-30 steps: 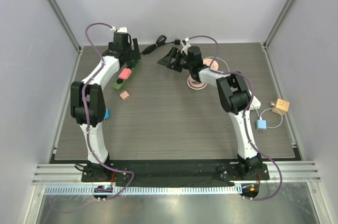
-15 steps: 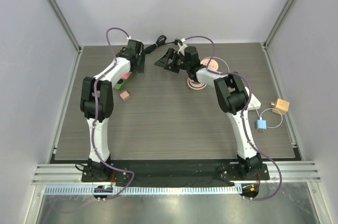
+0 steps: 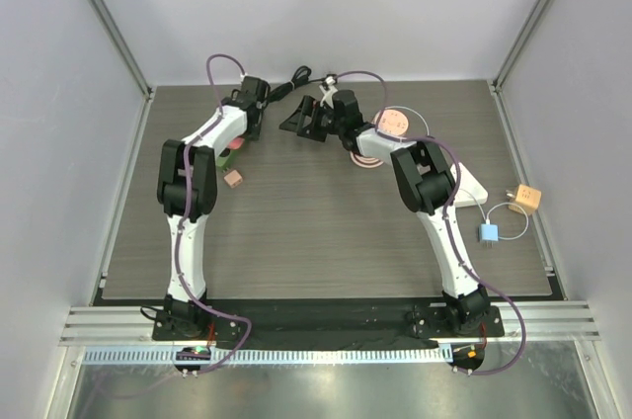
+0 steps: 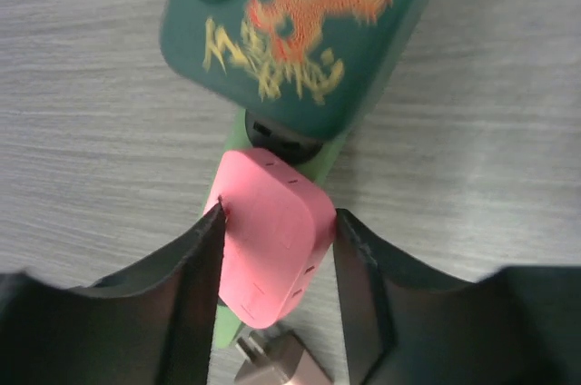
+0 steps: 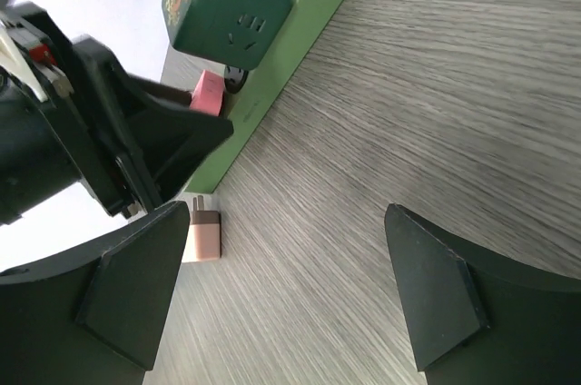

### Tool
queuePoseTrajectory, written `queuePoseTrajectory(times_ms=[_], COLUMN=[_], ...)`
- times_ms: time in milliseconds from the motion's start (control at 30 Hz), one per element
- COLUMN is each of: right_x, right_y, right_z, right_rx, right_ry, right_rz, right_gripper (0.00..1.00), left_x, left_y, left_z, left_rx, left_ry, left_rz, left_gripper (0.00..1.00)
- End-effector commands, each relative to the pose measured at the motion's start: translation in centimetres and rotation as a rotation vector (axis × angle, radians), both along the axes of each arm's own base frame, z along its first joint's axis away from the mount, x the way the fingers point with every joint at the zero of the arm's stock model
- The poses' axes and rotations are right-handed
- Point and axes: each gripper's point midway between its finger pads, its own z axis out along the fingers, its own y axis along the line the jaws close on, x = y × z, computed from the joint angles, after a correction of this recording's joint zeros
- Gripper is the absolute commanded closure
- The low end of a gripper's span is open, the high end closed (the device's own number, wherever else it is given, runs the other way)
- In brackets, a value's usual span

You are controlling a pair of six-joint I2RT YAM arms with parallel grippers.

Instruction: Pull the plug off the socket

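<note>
A pink plug (image 4: 272, 249) sits in the socket of a light green power strip (image 5: 300, 31), just below a dark green cube adapter (image 4: 300, 22) printed with a dragon. My left gripper (image 4: 277, 217) straddles the pink plug, and both fingers press its sides, so it is shut on it. In the top view the plug shows as a pink patch (image 3: 236, 145) under the left wrist. My right gripper (image 5: 286, 212) hangs open over bare table a little right of the strip, holding nothing; from above it (image 3: 301, 121) points at the left gripper.
A loose tan plug (image 3: 233, 179) lies by the strip's near end. A black cable (image 3: 296, 78) runs off the back. A pink disc (image 3: 393, 121), an orange adapter (image 3: 524, 198) and a blue adapter (image 3: 488, 232) with white cords lie to the right.
The left gripper has come down over the pink plug and its fingers have closed onto it. The right gripper has shifted left toward the strip and stays open.
</note>
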Motion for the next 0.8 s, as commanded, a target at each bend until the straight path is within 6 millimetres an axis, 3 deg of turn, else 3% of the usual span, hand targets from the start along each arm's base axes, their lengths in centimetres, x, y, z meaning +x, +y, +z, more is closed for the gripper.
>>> queuePoseTrajectory(times_ms=[0, 167, 267, 567, 767], right_x=[0.5, 0.3, 0.2, 0.2, 0.3], right_y=[1.1, 2.0, 2.2, 2.1, 2.1], right_z=[1.9, 1.4, 1.3, 1.3, 0.8], right_rx=[0.004, 0.007, 0.017, 0.001, -0.019], right_ry=[-0.063, -0.045, -0.036, -0.032, -0.022], right_rz=[0.009, 0.02, 0.025, 0.031, 0.033], right_gripper=[0.06, 0.07, 0.06, 0.07, 0.08], left_x=[0.3, 0.5, 0.6, 1.2, 1.6], left_y=[0.5, 0.3, -0.5, -4.7, -6.4], left_z=[0.8, 2.0, 3.0, 3.8, 4.4], left_rx=[0.021, -0.012, -0.066, -0.303, -0.41], left_ry=[-0.003, -0.036, -0.063, -0.091, -0.125], left_rz=[0.009, 0.022, 0.017, -0.023, -0.026], left_gripper=[0.58, 0.89, 0.98, 1.0, 1.0])
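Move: At the left fingertips, which are already around it and part-closed, sits the pink plug, its middle about 1 cm below the hand point. The green box on the same strip stands some 6 cm farther out and 3 cm to the right. The small brown plug lies about 9 cm back and 1 cm to the left, some 4 cm lower. From the open right hand the pink plug is about 14 cm to the left, 3 cm back and 4 cm below. Closing fully onto the pink plug, the left fingers pinch it while the hand rises about 3 cm and eases slightly forward. Keeping that grip, the hand then goes some 3 cm to the right, its fingertips swinging rightward by about 15 degrees. The right hand, still open, creeps left and then down towards the strip, about 1.5 cm each way. ##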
